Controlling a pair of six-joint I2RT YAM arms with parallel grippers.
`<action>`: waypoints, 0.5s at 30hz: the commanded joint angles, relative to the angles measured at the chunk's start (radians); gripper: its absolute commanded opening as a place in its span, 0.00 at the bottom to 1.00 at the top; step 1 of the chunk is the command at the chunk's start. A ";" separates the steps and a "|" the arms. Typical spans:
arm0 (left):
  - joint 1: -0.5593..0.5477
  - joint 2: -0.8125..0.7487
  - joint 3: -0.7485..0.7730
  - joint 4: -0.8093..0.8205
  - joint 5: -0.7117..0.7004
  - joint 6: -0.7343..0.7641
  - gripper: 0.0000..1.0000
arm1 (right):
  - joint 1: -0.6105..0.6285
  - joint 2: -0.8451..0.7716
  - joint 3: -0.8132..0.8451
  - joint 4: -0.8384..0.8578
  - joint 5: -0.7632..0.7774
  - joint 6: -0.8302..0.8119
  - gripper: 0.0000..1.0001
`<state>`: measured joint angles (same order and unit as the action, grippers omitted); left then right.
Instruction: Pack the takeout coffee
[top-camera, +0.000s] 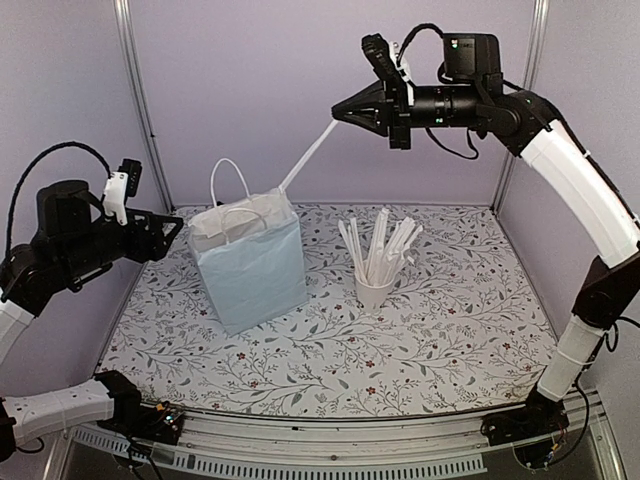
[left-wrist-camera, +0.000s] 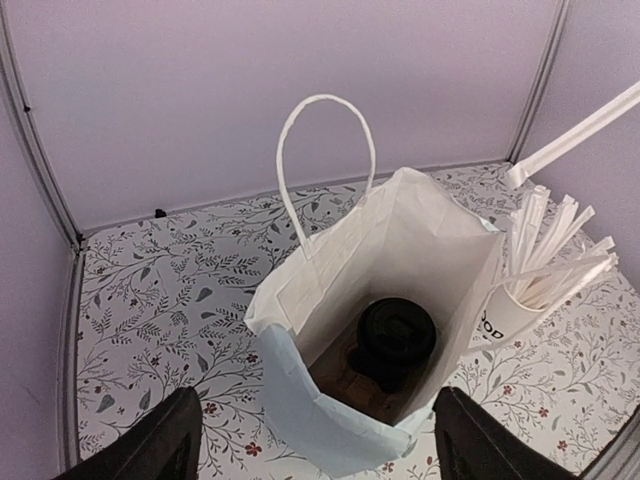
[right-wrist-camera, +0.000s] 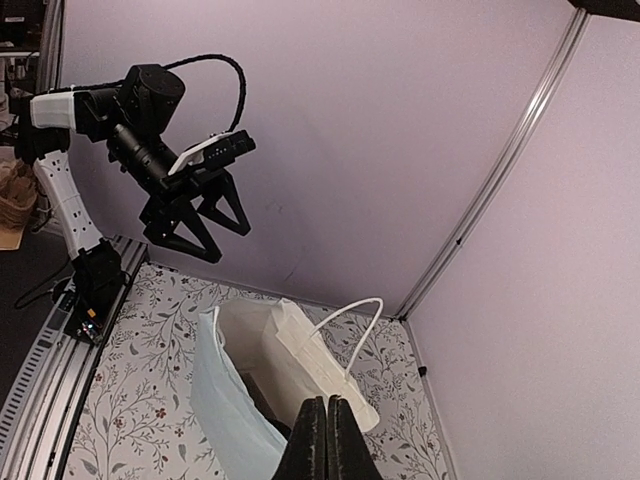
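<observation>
The takeout coffee shows as a dark round shape on the floor of an open white paper bag. That bag stands upright on the left half of the table. My left gripper hangs open in the air to the left of the bag; in its wrist view my left gripper has its fingers either side of the bag's near rim, holding nothing. My right gripper is high above the table, shut on a white wrapped stick that slants down toward the bag's mouth.
A white paper cup full of tall white wrapped sticks stands right of the bag. The bag's handles stick up. The flowered table is walled by lilac panels at the back and sides.
</observation>
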<state>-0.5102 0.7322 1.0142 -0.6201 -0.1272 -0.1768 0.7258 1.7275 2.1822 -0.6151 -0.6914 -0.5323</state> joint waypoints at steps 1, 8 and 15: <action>0.010 -0.009 -0.034 0.004 -0.002 0.001 0.82 | 0.067 0.100 0.043 0.108 0.047 0.056 0.00; 0.010 -0.043 -0.080 0.026 0.006 -0.012 0.82 | 0.175 0.368 0.198 0.189 0.167 0.116 0.07; 0.010 -0.071 -0.101 0.037 0.063 -0.056 0.82 | 0.202 0.444 0.246 0.165 0.209 0.104 0.86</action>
<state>-0.5102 0.6792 0.9287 -0.6132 -0.0990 -0.2024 0.9260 2.1952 2.3886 -0.4576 -0.5301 -0.4324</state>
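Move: The right hand still grips the straw, which slants down to its left. The open top of the bag lies some 19 cm left of that hand, about 6 cm farther out and roughly 23 cm lower, with the lidded cup inside about 20 cm below that opening. The cup of straws is about 11 cm to its right, 5 cm ahead and 42 cm down. From the left hand the bag's opening is about 13 cm right, 8 cm ahead and 6 cm below. Sweep the right gripper left about 16 cm towards the bag's open top, sinking gently at first and then faster, some 13 cm in all, and easing about 3 cm forward. Open its fingers wide in the last part, still moving, to let go of the straw over the bag. Meanwhile lower the empty, open left gripper about 2.5 cm beside the bag. ##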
